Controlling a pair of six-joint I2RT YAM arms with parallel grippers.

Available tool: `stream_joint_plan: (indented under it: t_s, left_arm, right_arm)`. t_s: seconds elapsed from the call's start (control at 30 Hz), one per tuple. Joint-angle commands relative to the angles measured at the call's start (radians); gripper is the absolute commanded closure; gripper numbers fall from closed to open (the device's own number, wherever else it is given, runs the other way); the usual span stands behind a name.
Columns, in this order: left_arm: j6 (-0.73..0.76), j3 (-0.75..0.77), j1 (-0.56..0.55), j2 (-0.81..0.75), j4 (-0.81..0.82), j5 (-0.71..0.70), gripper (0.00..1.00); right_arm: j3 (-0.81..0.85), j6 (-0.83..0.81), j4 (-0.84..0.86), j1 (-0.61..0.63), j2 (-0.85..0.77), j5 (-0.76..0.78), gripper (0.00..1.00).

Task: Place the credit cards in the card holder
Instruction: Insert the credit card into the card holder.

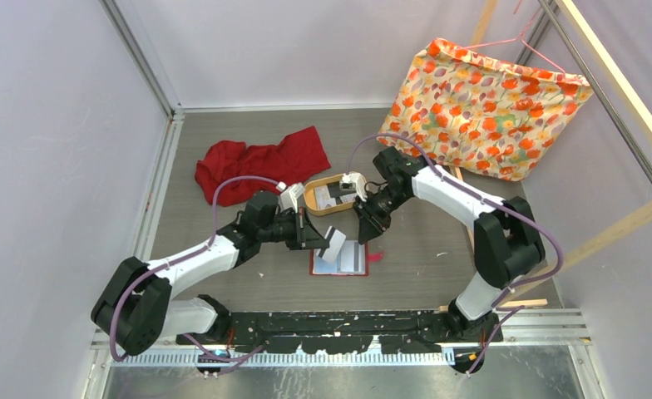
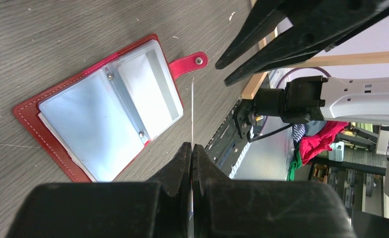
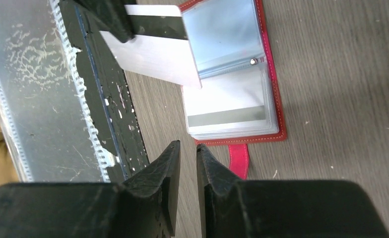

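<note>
The red card holder (image 1: 340,261) lies open on the table with its clear pockets up, and also shows in both wrist views (image 2: 103,114) (image 3: 232,74). One pocket holds a pale card with a grey stripe (image 3: 227,116). My left gripper (image 1: 323,238) (image 2: 192,147) is shut on a credit card (image 1: 335,243), seen edge-on as a thin white line (image 2: 192,109) beside the holder's snap tab (image 2: 188,63). From the right wrist that card (image 3: 153,54) hangs tilted over the holder's edge. My right gripper (image 1: 364,233) (image 3: 187,147) hovers just right of the holder, jaws slightly apart and empty.
An oval wooden tray (image 1: 313,197) with more cards in it stands just behind the holder. A red cloth (image 1: 260,162) lies at the back left. A floral fabric bag (image 1: 489,108) hangs from a wooden frame at the back right. The arms' black base rail (image 1: 348,328) runs along the near edge.
</note>
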Motion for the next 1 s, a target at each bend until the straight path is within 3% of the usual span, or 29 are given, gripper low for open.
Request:
stream_joint_plan:
  t_s: [0.0,0.23,0.43,0.63,0.97]
  left_arm:
    - [-0.003,0.013,0.004,-0.007,0.016,-0.033,1.0]
    - [-0.075,-0.034,0.007,0.1,0.186,-0.016,1.0]
    - [-0.031,-0.06,0.007,0.085,0.177,-0.058,1.0]
    - [-0.005,-0.121,0.007,0.048,0.248,-0.069,1.0]
    - [-0.012,-0.152,0.007,0.07,0.32,-0.061,1.0]
  right_arm:
    - [-0.01,0.091,0.082,0.006,0.04,-0.033,0.76]
    - [0.003,0.167,0.106,0.006,0.144,-0.016,0.76]
    - [0.024,0.14,0.068,0.005,0.171,0.072,0.73]
    - [0.011,0.149,0.043,-0.071,0.135,0.059,0.58]
    - [0.017,0.22,0.072,-0.076,0.198,0.108,0.55]
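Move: From the left gripper, which already holds the credit card, the open card holder lies roughly 4 cm to the right, about level ahead, and 12 cm below; the card's middle is 2 cm to the right and 1 cm down. From the right gripper the holder's middle is about 5 cm to the left, level ahead, 10 cm down, and its red strap some 4 cm to the right at that height. The box stands about 17 cm farther out than the holder and 2 cm to its left. Sink the right gripper about 5 cm towards the holder's strap end, twisting it some 20 degrees clockwise, then slide it forward and to the right by about 2 cm each while its fingers spread wider. Meanwhile lower the left gripper some 4 cm over the holder's left page, fingers shut, keeping the card pinched. ##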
